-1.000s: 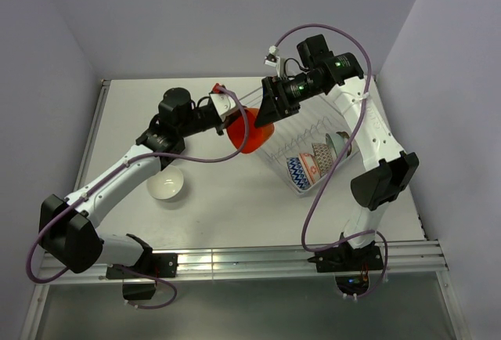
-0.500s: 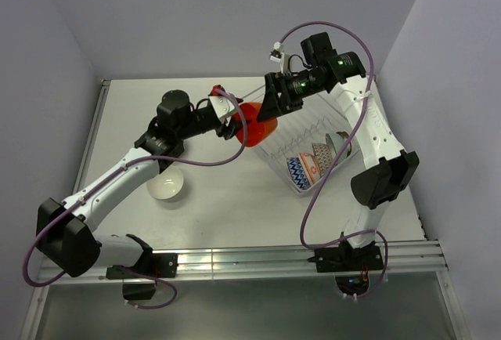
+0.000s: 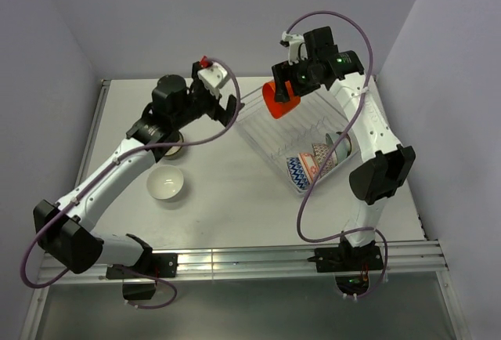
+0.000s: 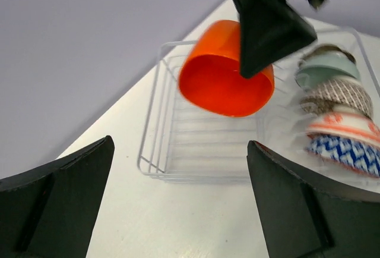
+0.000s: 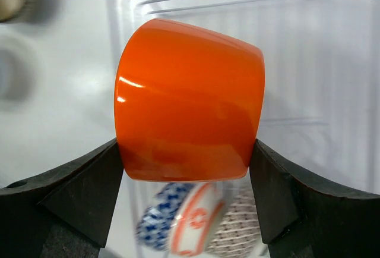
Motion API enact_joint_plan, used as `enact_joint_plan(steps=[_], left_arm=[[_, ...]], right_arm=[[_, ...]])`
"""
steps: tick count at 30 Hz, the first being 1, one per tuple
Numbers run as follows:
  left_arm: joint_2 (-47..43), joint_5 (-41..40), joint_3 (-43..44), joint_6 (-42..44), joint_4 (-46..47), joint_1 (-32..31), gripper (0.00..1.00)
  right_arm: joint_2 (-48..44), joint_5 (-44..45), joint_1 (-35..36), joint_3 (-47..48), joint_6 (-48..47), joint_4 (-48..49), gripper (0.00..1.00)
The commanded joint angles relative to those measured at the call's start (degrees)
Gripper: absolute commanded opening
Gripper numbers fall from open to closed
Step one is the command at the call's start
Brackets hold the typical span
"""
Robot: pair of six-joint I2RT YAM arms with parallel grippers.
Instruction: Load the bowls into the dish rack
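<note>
My right gripper (image 5: 185,146) is shut on the plain orange-red bowl (image 5: 189,97), its fingers on opposite sides of the bowl's outside. It holds the bowl (image 3: 279,101) tilted in the air above the far end of the dish rack (image 3: 270,138). The left gripper (image 3: 227,108) stands open and empty to the left of the rack, its camera facing the orange-red bowl (image 4: 224,71). Several bowls stand on edge at the rack's near end: blue zigzag (image 3: 297,172), patterned orange (image 4: 344,125), grey-brown (image 4: 337,93) and pale teal (image 4: 328,68). A white bowl (image 3: 165,184) sits on the table.
A darker bowl (image 3: 173,150) shows partly under the left arm, just behind the white one. The rack's left half (image 4: 196,151) holds no bowls. Purple cables loop over both arms. Walls close the table in at the back and on both sides.
The left gripper opened, let go of the orange-red bowl and drew back to the left. The right gripper, still holding the bowl, lowered it a little and moved it back over the rack's far end.
</note>
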Motion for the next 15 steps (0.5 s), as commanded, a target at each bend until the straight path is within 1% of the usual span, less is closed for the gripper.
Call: enact_joint_plan(steps=[1,2,3,4,5,7,8,10,13,15], left_arm=[[3.49,-10.52,8.02,-10.09,-8.76,1.35,1.0],[4.47,-10.89,11.08,-13.17,-10.44,2.92,0.99],[6.39,-10.89,12.5,-15.2,-13.59,3.98,0.99],[7.28,-10.89,14.78,-19.66,-14.84,5.29,0.99],[8.16,-11.24,15.76,-21.97,-15.8,8.0,1.0],[9.05,-10.9,15.42,-27.32,-16.35,10.39,0.99],[8.7,-10.89,14.63,-28.48,-15.56,12.67,0.99],[7.73,-11.68,12.88,-30.77,-14.67,14.61,1.0],[7.47,-14.14,12.26,-31.13,-15.11,15.32,0.99],[7.03,-15.2,11.29,-30.78,-15.29,15.5,0.99]], right_arm=[[1.53,15.31,0.72,0.85,-5.97,7.96,0.0],[1.62,17.42,0.98,-0.03,-7.02,10.49,0.0],[1.7,22.14,1.85,-1.09,-9.29,11.91,0.0],[1.88,24.27,2.21,-3.01,-10.36,13.4,0.0],[2.14,26.73,2.56,-3.81,-11.76,16.38,0.0],[3.19,31.83,3.26,-4.26,-12.92,18.24,0.0],[4.5,33.33,3.44,-4.0,-13.53,19.64,0.0],[5.92,37.72,4.32,-3.65,-14.24,21.67,0.0],[8.21,42.38,5.2,-4.52,-14.59,24.13,0.0],[9.26,44.67,6.08,-6.88,-15.64,27.29,0.0]])
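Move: Over the dish rack, the right hand holds the red bowl; the rack's open floor lies about 12 cm ahead, 6 cm to its right and 24 cm below. The green bowl stands in the rack some 2 cm back and 17 cm to that hand's right, the checked bowl about 5 cm back and 11 cm right, both 20 cm lower. From the empty left hand, the brown bowl is roughly 10 cm ahead, 22 cm left and 30 cm down, the white bowl 4 cm back and 22 cm left. Carrying the still-gripped red bowl about 10 cm forward, the right hand also sinks and drifts right, each some 5 cm, over the rack's open part; its fingers swing some 35 degrees from forward-left to straight ahead, still slanting down. The wide-open left hand withdraws 12 cm left and 9 forward towards the brown bowl's side, rising slightly then sinking, fingers turning counter-clockwise and tipping down. ##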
